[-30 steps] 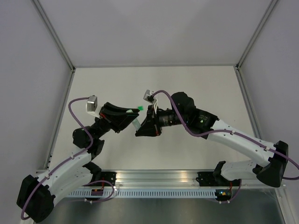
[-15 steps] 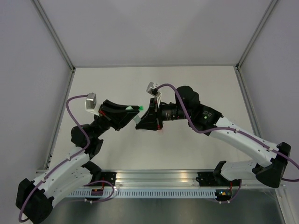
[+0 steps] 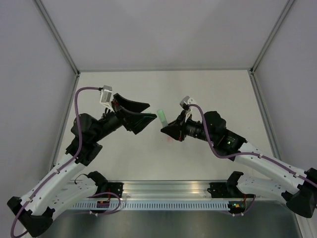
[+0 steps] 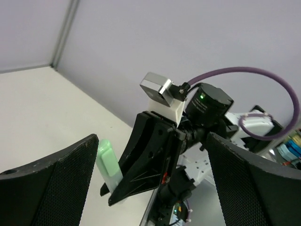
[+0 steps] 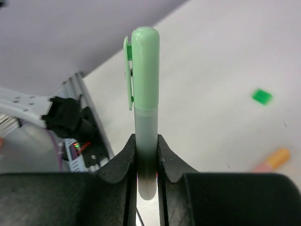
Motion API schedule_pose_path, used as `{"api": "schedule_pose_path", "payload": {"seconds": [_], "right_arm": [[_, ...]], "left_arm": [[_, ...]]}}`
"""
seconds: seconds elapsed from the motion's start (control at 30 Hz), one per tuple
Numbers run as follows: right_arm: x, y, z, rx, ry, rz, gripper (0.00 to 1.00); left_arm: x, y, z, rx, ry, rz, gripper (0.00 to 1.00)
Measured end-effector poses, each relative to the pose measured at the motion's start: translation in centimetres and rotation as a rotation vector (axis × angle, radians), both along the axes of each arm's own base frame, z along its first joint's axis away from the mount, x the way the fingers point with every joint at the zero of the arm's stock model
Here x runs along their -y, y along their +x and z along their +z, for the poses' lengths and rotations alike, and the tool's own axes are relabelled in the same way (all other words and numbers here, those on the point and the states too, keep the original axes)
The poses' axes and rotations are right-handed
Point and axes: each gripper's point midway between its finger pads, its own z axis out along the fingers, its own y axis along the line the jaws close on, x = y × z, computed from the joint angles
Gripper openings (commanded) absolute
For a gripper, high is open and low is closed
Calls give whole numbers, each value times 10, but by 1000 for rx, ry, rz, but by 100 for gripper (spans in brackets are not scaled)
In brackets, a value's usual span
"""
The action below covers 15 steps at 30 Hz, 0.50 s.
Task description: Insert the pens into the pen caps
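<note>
My right gripper [image 5: 146, 141] is shut on the lower body of the pale mint green pen [image 5: 146, 125], which stands up out of the jaws. A green pen cap [image 5: 143, 66] with a clip sits on the pen's top end. From above, the pen [image 3: 161, 116] sticks up and to the left from the right gripper [image 3: 163, 130]. My left gripper [image 3: 152, 110] is open just left of the pen and touches nothing. In the left wrist view the pen [image 4: 109, 162] shows beside the left finger of the wide-open left gripper [image 4: 151, 141].
On the table beyond the held pen lie a small green piece [image 5: 261, 96] and an orange pen-like piece [image 5: 273, 159]. Grey walls close the table [image 3: 218, 94] on three sides. A metal rail [image 3: 168, 191] runs along the near edge.
The left gripper has opened, leaving the green cap on the pen. The right arm has moved right with the pen.
</note>
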Motion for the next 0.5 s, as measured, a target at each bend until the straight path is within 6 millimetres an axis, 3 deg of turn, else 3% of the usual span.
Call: {"api": "schedule_pose_path", "payload": {"seconds": [0.13, 0.3, 0.37, 0.43, 0.5], "right_arm": [[12, 30, -56, -127, -113, -198, 0], [34, 60, -152, -296, -307, -412, 0], [45, 67, -179, -349, -361, -470, 0], [56, 77, -199, -392, -396, -529, 0], [64, 86, -212, -425, -409, -574, 0]], "left_arm": [[-6, 24, -39, -82, 51, 125, 100], [-20, 68, -156, -297, 216, 348, 100], [-29, 78, -202, -397, 321, 421, 99], [-36, 83, -221, -436, 378, 471, 100], [-43, 86, -220, -430, 380, 510, 100]]}}
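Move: Just right of the orange-capped pen seems the place for the capped green pen in the right hand: bare table some 11 cm ahead, 8 cm right and 28 cm below. The orange-capped pen lies about 12 cm ahead of the right hand and 2 cm right, the loose green cap 22 cm ahead and 8 cm left. The empty left hand has that green cap roughly 20 cm ahead, 3 cm left and 40 cm below, and the orange-capped pen 10 cm ahead and 7 cm right. Sweeping down about 21 cm, the right hand carries the capped green pen in its closed fingers towards the table beside the orange-capped pen, drifting forward and right while it swings clockwise and tips its fingers downward. The left hand, already empty and wide open, drops about as far and forward towards the green cap, turning counter-clockwise and tipping down, then slows. ##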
